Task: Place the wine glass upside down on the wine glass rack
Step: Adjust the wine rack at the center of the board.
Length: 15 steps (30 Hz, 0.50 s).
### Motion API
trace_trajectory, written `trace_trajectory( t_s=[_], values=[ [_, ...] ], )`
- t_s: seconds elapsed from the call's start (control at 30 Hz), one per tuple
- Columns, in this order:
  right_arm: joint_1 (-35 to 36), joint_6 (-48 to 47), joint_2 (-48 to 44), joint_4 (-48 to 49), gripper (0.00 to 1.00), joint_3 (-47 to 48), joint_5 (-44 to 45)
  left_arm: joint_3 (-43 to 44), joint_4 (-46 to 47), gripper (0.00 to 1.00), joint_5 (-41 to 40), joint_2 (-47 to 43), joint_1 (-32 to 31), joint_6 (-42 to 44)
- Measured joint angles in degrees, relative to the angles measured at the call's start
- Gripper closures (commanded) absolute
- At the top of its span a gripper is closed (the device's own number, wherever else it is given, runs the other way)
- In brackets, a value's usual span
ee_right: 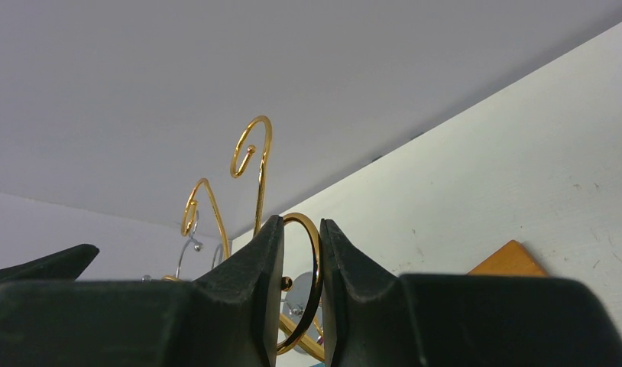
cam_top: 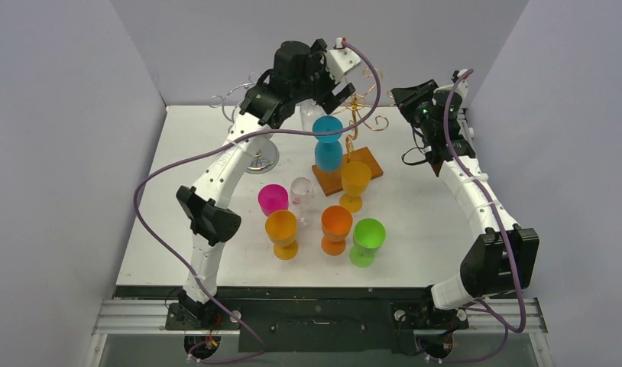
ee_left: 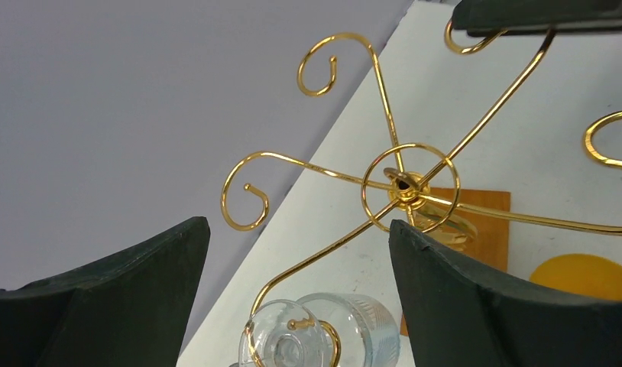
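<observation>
A clear wine glass (ee_left: 315, 336) hangs upside down, its foot caught in a hook of the gold wine glass rack (ee_left: 403, 187). My left gripper (ee_left: 299, 223) stands open just above it, its fingers apart from the glass on both sides. In the top view the left gripper (cam_top: 335, 88) hovers over the rack (cam_top: 361, 115), and the clear glass (cam_top: 312, 115) shows partly beneath it. My right gripper (ee_right: 300, 229) is shut on a gold ring hook (ee_right: 314, 252) of the rack, at the rack's right side (cam_top: 406, 97).
A blue glass (cam_top: 328, 145) seems to hang from the rack over its wooden base (cam_top: 369, 164). Yellow (cam_top: 355, 183), pink (cam_top: 273, 199), orange (cam_top: 282, 233), orange (cam_top: 336, 228), green (cam_top: 367, 241) and small clear (cam_top: 301, 189) glasses stand on the table. A silver rack (cam_top: 260, 157) stands at left.
</observation>
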Motion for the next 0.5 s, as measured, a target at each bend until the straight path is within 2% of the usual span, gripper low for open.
trace_trajectory(
  t_s=[0.23,0.5],
  values=[
    [0.0,0.0,0.0,0.0,1.00,0.0,0.1,0.2,0.5,0.16,6.4,-2.3,-1.1,-3.2],
    [0.0,0.0,-0.3,0.4,1.00,-0.5,0.3,1.6,-4.4,0.19,4.7,-0.7,-4.2,-0.7]
  ],
)
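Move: The gold wine rack's hub lies about 5 cm to the right of the open left hand, 2 cm back and 6 cm below. The blue glass hangs some 8 cm back and 2 cm left, its middle 14 cm lower; the clear glass is about 2 cm back, 6 cm left and 13 cm down. From the right hand, pinching a hook, the hub is level ahead, 9 cm left and 2 cm below. The gold rack stays held by one hook in the right gripper, which does not move, while the left hand sweeps about 5 cm back and 3.5 cm right, hopping up some 2.5 cm and sinking again, to bring its open fingers in line with the hub. Its wrist swings roughly 8 degrees clockwise; the fingers stay wide. ##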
